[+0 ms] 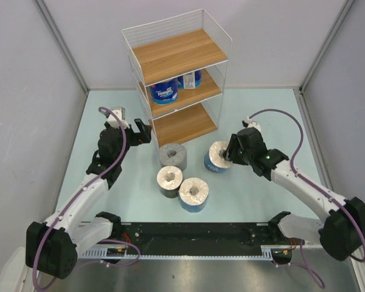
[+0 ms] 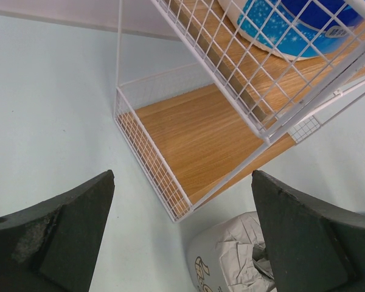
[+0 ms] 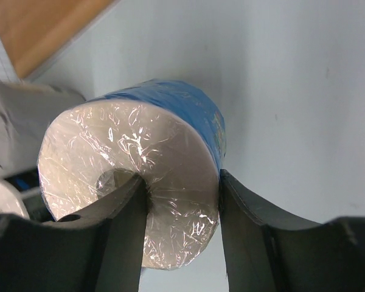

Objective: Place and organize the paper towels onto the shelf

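The wire shelf (image 1: 170, 58) stands at the back centre, with two blue paper towel rolls (image 1: 165, 91) on its middle board. On the table in front lie a grey roll (image 1: 173, 155), a black roll (image 1: 169, 181) and a blue roll (image 1: 193, 194). My right gripper (image 1: 229, 152) is shut on a fourth blue roll (image 1: 216, 157), one finger in its core and one on its outer side (image 3: 128, 146); the roll is tilted. My left gripper (image 1: 143, 131) is open and empty beside the shelf's lower left corner, to the left of the grey roll (image 2: 237, 261).
The shelf's bottom board (image 2: 201, 134) and top board are bare. Grey walls enclose the table on the left, back and right. The arm bases and a black rail (image 1: 194, 234) run along the near edge.
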`<control>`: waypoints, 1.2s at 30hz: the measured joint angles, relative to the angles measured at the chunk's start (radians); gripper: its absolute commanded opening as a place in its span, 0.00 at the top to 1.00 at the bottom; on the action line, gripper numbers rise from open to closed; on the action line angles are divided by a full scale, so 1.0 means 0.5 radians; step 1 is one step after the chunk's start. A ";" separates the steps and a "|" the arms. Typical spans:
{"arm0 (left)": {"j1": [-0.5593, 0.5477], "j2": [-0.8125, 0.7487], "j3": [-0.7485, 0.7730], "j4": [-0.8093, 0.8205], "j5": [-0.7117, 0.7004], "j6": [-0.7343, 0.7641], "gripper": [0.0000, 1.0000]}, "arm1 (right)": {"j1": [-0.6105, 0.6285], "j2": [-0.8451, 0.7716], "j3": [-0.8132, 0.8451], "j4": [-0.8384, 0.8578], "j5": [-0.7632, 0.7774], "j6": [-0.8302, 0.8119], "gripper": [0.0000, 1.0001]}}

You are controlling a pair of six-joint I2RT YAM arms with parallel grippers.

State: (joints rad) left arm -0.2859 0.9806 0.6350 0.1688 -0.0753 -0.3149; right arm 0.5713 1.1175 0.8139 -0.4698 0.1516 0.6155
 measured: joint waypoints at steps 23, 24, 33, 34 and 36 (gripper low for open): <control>0.001 0.007 0.007 0.001 0.024 -0.019 0.00 | 0.037 0.955 0.555 1.112 0.349 -0.201 0.62; 0.001 0.007 0.007 0.001 0.024 -0.020 0.00 | 0.040 0.994 0.575 1.133 0.354 -0.203 0.62; 0.001 0.018 0.007 0.002 0.024 -0.021 0.00 | 0.042 1.265 0.652 1.230 0.367 -0.210 0.62; 0.001 0.020 0.007 0.001 0.024 -0.021 0.00 | 0.043 1.286 0.652 1.240 0.368 -0.209 0.61; 0.001 0.021 0.007 0.002 0.024 -0.021 0.00 | 0.043 1.316 0.653 1.250 0.369 -0.210 0.60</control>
State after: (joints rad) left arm -0.2855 0.9909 0.6384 0.1696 -0.0635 -0.3256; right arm 0.5930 1.7756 1.1404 0.1555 0.3359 0.5106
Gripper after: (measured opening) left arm 0.996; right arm 0.496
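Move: The bottom shelf, where the roll in the right hand is being taken, has its middle some 25 cm ahead of that hand, 17 cm to its left and 11 cm below. The foot of the rack's right front post is about 23 cm ahead and 3 cm left. The grey roll stands about 5 cm ahead and 20 cm left; the front blue roll, 17 cm back and 12 cm left. From the left hand, the bottom shelf is roughly 17 cm ahead, 13 cm right and 20 cm below. Carrying the blue-wrapped paper towel roll, still pinched by its wall, the right hand reaches about 18 cm forward and some 9 cm left towards the open front of the bottom shelf. It rises about 4 cm on the way, its fingers tipping up some 20 degrees, then sinks about 5 cm as the reach slows. The grip stays as it was. ##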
